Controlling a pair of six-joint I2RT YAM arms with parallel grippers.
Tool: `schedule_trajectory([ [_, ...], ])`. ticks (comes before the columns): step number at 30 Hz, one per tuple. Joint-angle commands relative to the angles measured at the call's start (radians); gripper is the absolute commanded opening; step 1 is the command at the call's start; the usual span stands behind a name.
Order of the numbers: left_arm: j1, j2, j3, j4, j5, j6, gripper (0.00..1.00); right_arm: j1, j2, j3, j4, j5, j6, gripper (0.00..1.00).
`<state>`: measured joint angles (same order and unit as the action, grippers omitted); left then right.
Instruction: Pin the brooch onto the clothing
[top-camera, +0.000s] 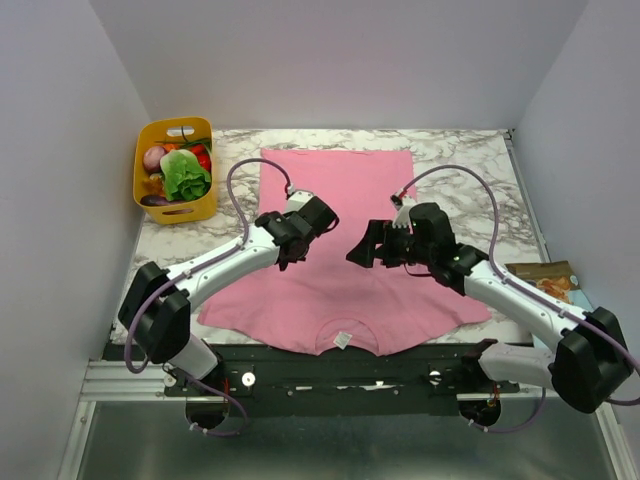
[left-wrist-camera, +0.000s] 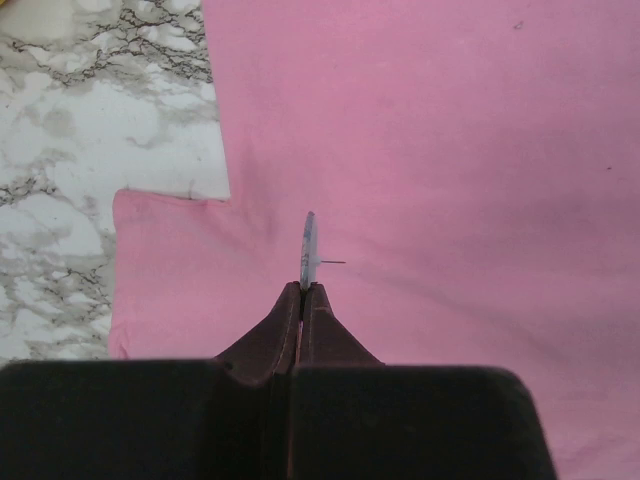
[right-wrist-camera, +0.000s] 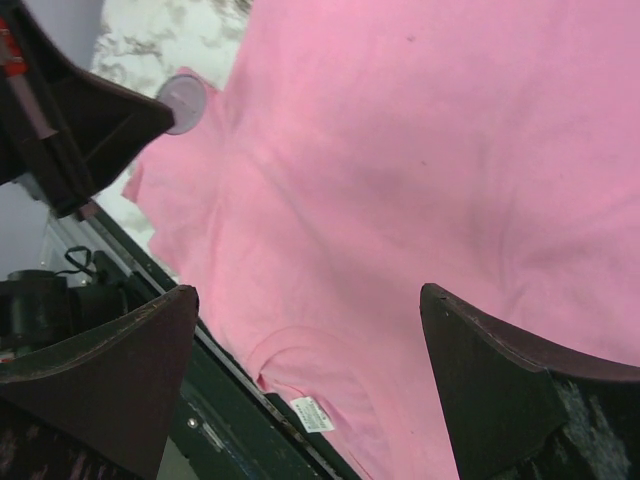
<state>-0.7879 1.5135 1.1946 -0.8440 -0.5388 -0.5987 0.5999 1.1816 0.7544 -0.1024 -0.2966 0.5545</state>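
The clothing (top-camera: 350, 240) is a pink T-shirt spread flat on the marble table, its white label (top-camera: 343, 339) at the near edge. My left gripper (left-wrist-camera: 302, 289) is shut on the brooch (left-wrist-camera: 309, 248), a small grey disc seen edge-on, its thin pin pointing right above the shirt's chest. In the right wrist view the brooch (right-wrist-camera: 183, 102) shows as a round disc at the left gripper's tips, upper left. My right gripper (right-wrist-camera: 305, 310) hangs open over the shirt near the neckline label (right-wrist-camera: 313, 413), empty. From above, both grippers (top-camera: 295, 245) (top-camera: 365, 248) face each other over the shirt's middle.
A yellow basket (top-camera: 150, 195) holding toy vegetables stands at the table's back left corner. A printed packet (top-camera: 548, 281) lies at the right edge beside my right arm. White walls close in on three sides. The dark mounting rail (top-camera: 330, 365) runs along the near edge.
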Motion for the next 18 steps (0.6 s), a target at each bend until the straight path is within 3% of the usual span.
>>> schedule_trajectory([
  [1, -0.022, 0.053, 0.014, -0.066, -0.107, -0.068, 0.00, -0.012, 0.035, -0.038, -0.029, 0.066, 0.021, 1.00],
  [18, -0.079, 0.152, 0.039, -0.153, -0.181, -0.144, 0.00, -0.114, 0.122, -0.092, -0.029, 0.050, 0.021, 1.00],
])
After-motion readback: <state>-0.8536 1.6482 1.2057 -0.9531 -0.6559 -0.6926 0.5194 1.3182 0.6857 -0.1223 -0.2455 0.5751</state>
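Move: The left hand holds the brooch; the patch of clothing that both seem to work towards lies about 12 cm to its right and 10 below, roughly level with it. The left armpit corner of the garment is some 6 cm ahead and 7 left of that hand. From the empty right hand the patch is about 3 cm ahead, 4 left and 14 below; the collar tag is 12 back and 6 left, the brooch about 15 left, 3 ahead. Still pinching the brooch upright with its pin towards the right, the left hand sinks some 3 cm towards the clothing, easing back slightly, while its fingertips swing about 10 degrees leftward. Fully open, the right hand comes down faster, about 8 cm, drifting nearly 4 cm to its right, its fingers tipping steeper and turning slightly clockwise. ##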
